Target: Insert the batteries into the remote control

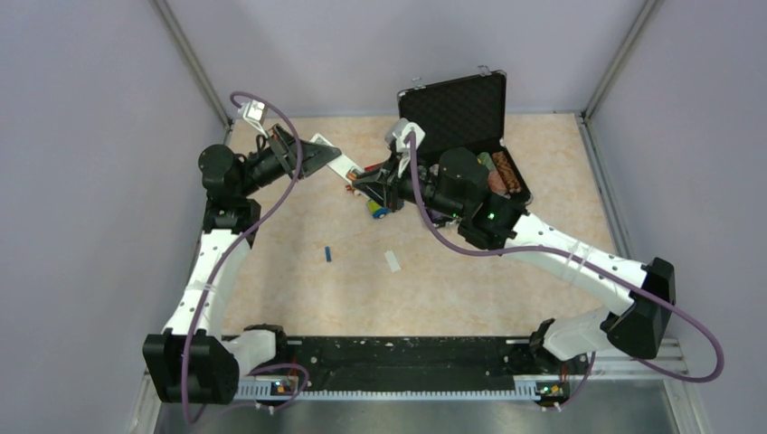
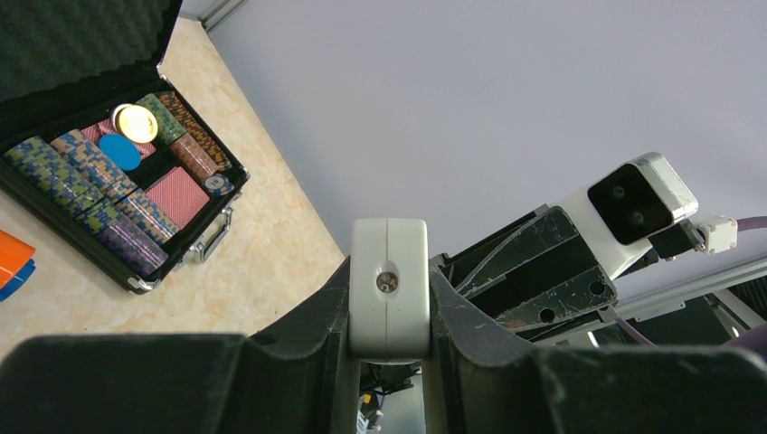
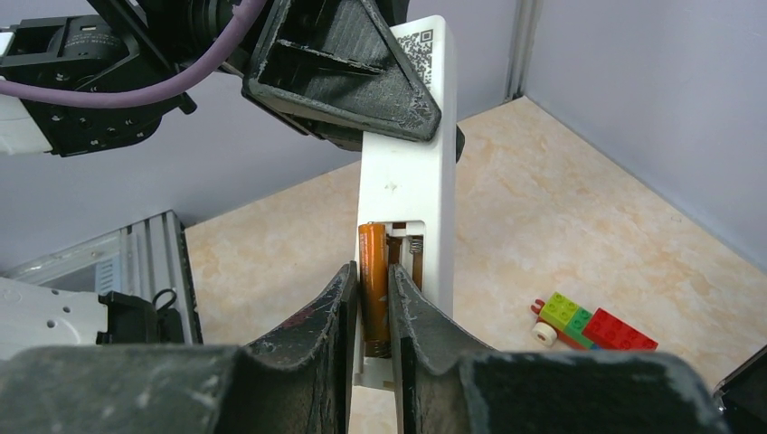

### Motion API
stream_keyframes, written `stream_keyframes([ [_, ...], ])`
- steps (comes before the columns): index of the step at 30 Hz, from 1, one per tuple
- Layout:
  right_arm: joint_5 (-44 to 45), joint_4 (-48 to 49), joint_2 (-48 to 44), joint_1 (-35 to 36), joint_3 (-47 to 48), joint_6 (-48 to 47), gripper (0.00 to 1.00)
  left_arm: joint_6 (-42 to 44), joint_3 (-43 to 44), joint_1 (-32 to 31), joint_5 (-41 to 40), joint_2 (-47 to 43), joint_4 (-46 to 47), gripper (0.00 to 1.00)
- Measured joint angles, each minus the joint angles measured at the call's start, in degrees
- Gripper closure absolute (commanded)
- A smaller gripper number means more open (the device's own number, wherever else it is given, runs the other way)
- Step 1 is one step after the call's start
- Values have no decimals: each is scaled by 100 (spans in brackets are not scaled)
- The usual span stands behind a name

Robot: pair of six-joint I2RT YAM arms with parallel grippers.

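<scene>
My left gripper [image 1: 317, 158] is shut on the white remote control [image 3: 411, 181] and holds it up off the table, with its end face [image 2: 389, 289] between the fingers. The remote's open battery bay faces my right gripper [image 3: 371, 271]. That gripper is part open around the orange-brown battery [image 3: 373, 280], which lies lengthwise in the bay's left slot. A spring shows in the bare right slot. The blue battery [image 1: 327, 254] lies on the table in front of both grippers. From above, my right gripper [image 1: 364, 185] meets the remote [image 1: 342, 165] at the back centre.
A small white cover piece [image 1: 392, 261] lies near the blue battery. An open black case [image 1: 461, 108] of poker chips [image 2: 118, 194] stands at the back right. A toy vehicle [image 1: 380, 210] sits under my right wrist, and a brick toy [image 3: 592, 325] is beside the remote.
</scene>
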Motion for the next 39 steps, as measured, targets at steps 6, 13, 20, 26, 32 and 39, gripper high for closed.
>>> stream_keyframes([
  [6,103,4,0,0,0,240,80,2,0,0,0,0,4,100],
  [13,114,55,42,15,0,538,66,11,0,7,-15,7,-4,100],
  [20,181,-166,133,37,186,586,63,66,0,7,-20,26,-157,100],
  [26,323,-339,164,44,306,686,63,131,-33,7,-39,26,-278,100],
  [32,597,-614,232,31,448,710,62,514,-79,4,-190,26,-866,100],
  [39,778,-1268,72,-76,-9,870,53,2116,-42,0,-1349,225,-2811,100],
])
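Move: The right fingers still hold the orange battery in the remote's open compartment, whose middle is only about 1 cm ahead and 1 cm left of that hand. Down on the table, some 36 cm below it, the battery cover lies about 5 cm ahead and 4 cm right, the blue battery roughly 7 cm ahead and 13 cm left. From the left hand, which grips the remote's far end, the compartment lies about 5 cm back, 6 cm right and 2 cm lower. While the left hand keeps the remote nearly still, the right fingers open and let go of the orange battery at the compartment, that hand staying almost in place and tilting only a few degrees. Then both hands sink ever faster towards the table: the left, still gripping the remote, goes down some 10 cm and a little forward, tipping its fingers down and turning counter-clockwise, while the right goes down about 6 cm, its fingers opening further and coming clear of the remote. ##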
